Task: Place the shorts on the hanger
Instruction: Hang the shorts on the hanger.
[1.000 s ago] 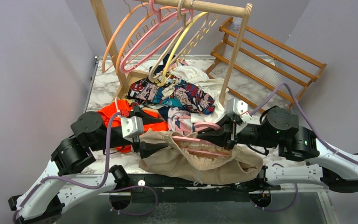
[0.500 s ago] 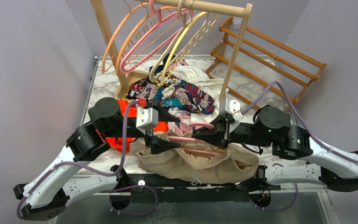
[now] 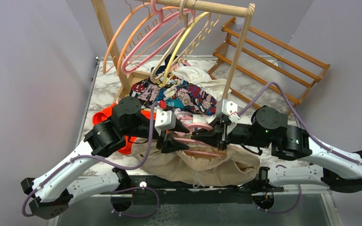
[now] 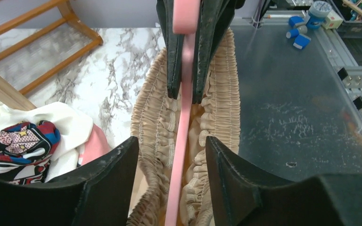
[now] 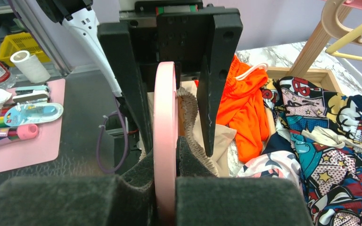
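The pink hanger lies level over the open waistband of the beige shorts, which are heaped at the table's near edge. My right gripper is shut on the hanger, pinching its flat rim between the pads. My left gripper faces it from the other side. It is open and straddles the hanger's straight bar, with a gap on each side. The gathered elastic waistband sits just beneath both sets of fingers. The shorts' legs are hidden under the bunched fabric.
A wooden rack at the back carries orange, pink and yellow hangers. A comic-print cloth and white cloth lie behind the grippers, with an orange garment to the left. A slatted wooden frame leans at the back right.
My left arm has swung right, off the shorts' left edge, and its jaws now straddle the hanger bar, a little narrower. The right arm with the hanger has shifted slightly left.
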`<action>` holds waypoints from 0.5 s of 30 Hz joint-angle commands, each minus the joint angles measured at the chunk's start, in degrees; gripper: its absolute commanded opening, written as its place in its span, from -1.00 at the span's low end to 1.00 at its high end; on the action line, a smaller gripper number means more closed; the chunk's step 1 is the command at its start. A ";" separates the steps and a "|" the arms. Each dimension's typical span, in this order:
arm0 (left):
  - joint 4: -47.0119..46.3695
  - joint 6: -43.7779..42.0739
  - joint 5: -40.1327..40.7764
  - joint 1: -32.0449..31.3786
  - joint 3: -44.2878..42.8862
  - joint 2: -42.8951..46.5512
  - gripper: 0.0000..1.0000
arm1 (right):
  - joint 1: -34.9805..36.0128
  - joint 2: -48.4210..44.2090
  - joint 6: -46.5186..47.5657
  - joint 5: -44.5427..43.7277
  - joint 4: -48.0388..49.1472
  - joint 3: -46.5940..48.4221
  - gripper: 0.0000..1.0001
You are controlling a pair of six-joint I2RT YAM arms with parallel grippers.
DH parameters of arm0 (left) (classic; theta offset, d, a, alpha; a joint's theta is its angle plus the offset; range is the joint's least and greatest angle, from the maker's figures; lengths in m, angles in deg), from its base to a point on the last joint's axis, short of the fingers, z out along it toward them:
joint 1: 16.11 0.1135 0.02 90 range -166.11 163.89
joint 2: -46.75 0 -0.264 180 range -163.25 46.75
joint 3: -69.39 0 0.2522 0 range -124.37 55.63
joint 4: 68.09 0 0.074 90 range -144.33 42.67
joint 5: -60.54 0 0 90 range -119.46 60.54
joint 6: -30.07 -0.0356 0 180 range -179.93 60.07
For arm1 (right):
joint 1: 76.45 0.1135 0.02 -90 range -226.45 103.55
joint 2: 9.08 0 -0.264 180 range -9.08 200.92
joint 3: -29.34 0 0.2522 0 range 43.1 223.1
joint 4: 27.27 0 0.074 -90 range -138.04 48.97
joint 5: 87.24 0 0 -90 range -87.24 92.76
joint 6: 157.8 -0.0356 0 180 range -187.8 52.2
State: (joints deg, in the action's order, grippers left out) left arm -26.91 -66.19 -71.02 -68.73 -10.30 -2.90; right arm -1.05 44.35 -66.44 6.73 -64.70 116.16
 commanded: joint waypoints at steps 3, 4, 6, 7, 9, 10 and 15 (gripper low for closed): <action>-1.16 -0.70 -2.22 -0.16 1.21 -1.39 -0.03 | 0.33 0.22 0.75 1.04 3.53 2.66 -0.98; -1.14 -0.83 -2.13 -0.19 1.11 -1.50 -0.06 | 0.31 0.32 0.81 1.04 3.60 2.66 -0.98; -1.18 -1.02 -1.97 -0.13 0.98 -1.89 -0.11 | 0.31 0.57 0.85 1.19 3.85 2.70 -0.98; -1.17 -1.15 -1.86 -0.14 0.85 -2.15 -0.17 | 0.29 0.85 0.95 1.26 4.00 2.70 -0.98; -1.16 -1.37 -1.64 -0.11 0.89 -2.43 -0.31 | 0.29 1.20 0.97 1.53 4.29 2.63 -0.98; -1.19 -1.43 -1.59 -0.16 0.98 -2.63 -0.37 | 0.28 1.42 1.07 1.70 4.46 2.68 -0.98; -1.15 -1.55 -1.57 -0.12 1.57 -2.46 -0.62 | 0.32 2.20 1.42 2.10 5.01 3.07 -0.98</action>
State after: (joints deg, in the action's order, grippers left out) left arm -27.11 -66.74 -72.03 -68.76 -9.17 -5.26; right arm -1.08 46.19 -65.26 6.71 -65.11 116.22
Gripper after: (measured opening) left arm 0.233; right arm 0.052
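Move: The pink hanger's near shoulder bar already runs between the left hand's open fingers, about 1 cm right of the left hand and 2 cm below, level fore-and-aft. From the left hand, its hook stands 4 cm right, 1 cm ahead, 3 cm up; the beige shorts' open waist is roughly 3 cm back, 6 right, 8 down. The right hand, gripping the neck, has that bar 3 cm left and 2 below, level fore-and-aft. The left fingers close from more than half open to nearly shut around the hanger's shoulder bar, pinching it just beside the right gripper, while the left hand sinks some 1.5 cm and slides nearly 1 cm right along it. The right hand keeps its grip on the neck and eases down and left about 1 cm each. ##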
